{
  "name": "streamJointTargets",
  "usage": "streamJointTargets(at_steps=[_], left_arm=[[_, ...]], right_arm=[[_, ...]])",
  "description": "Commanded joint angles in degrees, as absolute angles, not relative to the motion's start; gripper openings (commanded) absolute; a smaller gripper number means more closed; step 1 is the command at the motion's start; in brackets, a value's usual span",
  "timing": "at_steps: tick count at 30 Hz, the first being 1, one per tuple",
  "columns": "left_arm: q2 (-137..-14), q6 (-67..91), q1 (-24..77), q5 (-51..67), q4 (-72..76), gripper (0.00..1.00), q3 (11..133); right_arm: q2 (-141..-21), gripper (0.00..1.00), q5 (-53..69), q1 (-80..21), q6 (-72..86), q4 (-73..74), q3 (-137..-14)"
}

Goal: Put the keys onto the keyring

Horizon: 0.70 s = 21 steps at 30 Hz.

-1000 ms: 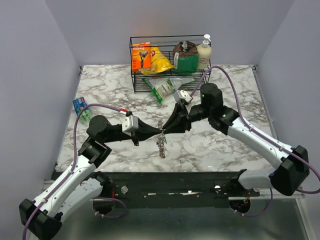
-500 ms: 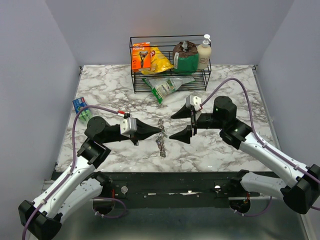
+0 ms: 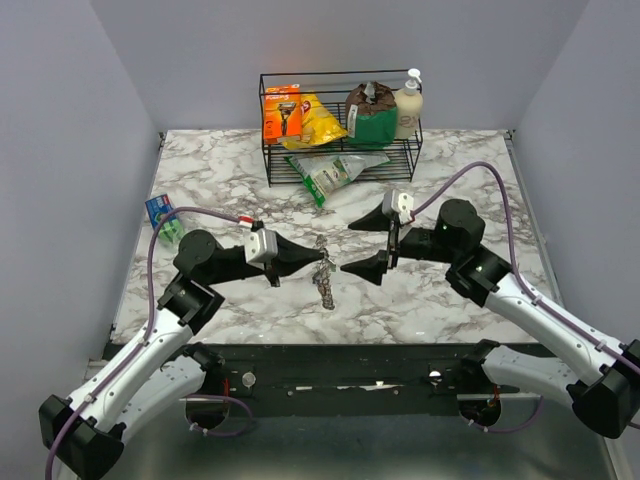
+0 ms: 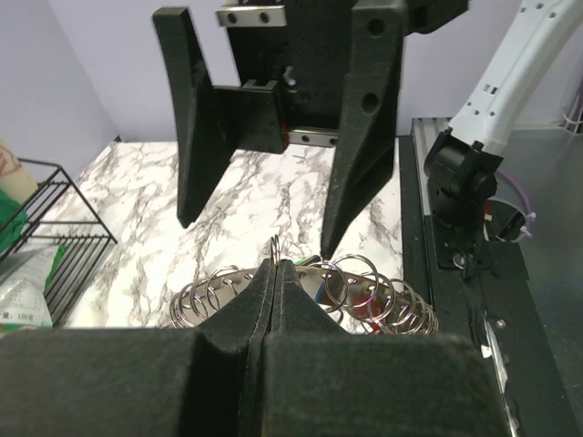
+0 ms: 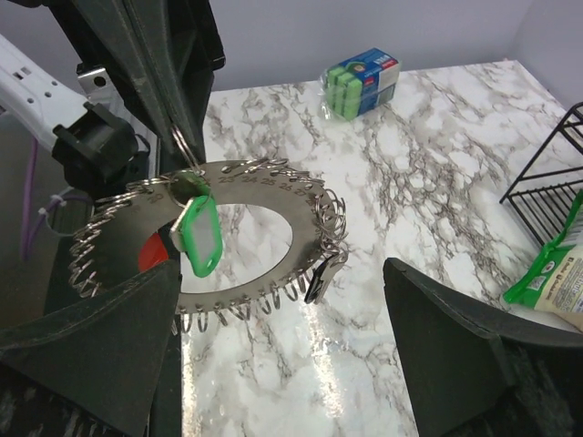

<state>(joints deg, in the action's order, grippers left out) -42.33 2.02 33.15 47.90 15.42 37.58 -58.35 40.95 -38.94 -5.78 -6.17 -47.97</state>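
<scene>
The keyring (image 5: pixel 273 196) is a flat silver ring fringed with many small wire loops. It hangs tilted over the marble table (image 3: pixel 440 300), seen edge-on as the keyring (image 3: pixel 323 278) from above. My left gripper (image 4: pixel 275 266) is shut on one small loop at its top edge. Of the keys, one with a green plastic head (image 5: pixel 196 235) hangs from that same spot, with something red (image 5: pixel 150 253) behind it. A small dark key (image 5: pixel 319 278) dangles from the ring's lower rim. My right gripper (image 3: pixel 363 245) stands wide open just right of the ring, with nothing between its fingers (image 5: pixel 100 346).
A black wire rack (image 3: pixel 340 125) at the back holds packets and a bottle. A green-and-white bag (image 3: pixel 330 172) lies in front of it. A blue-and-green pack (image 3: pixel 162 215) sits at the table's left edge. The arms' base rail (image 3: pixel 350 365) runs along the near edge.
My right gripper has opened wide and drawn back to the right, away from the keyring. The left gripper stays shut on the ring's loop, almost unmoved.
</scene>
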Motion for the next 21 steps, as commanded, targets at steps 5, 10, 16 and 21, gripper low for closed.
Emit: streamJointTargets(at_steps=[5,10,16,21], left_arm=[[-47.5,8.1,33.6,38.0,25.5,0.00,34.8],[-53.9,9.6,34.5,29.3,27.4,0.00,34.7],[-63.8,10.9,35.4,24.4,35.3,0.00,34.6],[-72.5,12.0,36.6,24.0,41.6,0.00,37.7]], right_arm=[[-53.4,1.00,33.1,-39.1,-4.7,-7.3,-43.6],[-50.1,1.00,29.6,-39.0,-4.3,-6.3,-41.5],[-46.1,1.00,26.6,-38.9,-4.3,-3.0,-40.4],[-44.4,1.00,25.0,-38.9,-4.2,-1.1,-39.9]])
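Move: The left fingers hold the keyring, its middle hanging about 5 cm below them. The clear tabletop where it is being taken lies some 12 cm ahead, 4 cm to the right and 27 cm below; the green bag is about 42 cm ahead, 3 cm right and 22 cm below. From the open right hand, the keyring's middle is roughly 5 cm left, 3 cm back and 5 cm below. Left hand carries the gripped keyring about 11 cm forward and 10 cm down; the open right backs 4 cm rightward. ##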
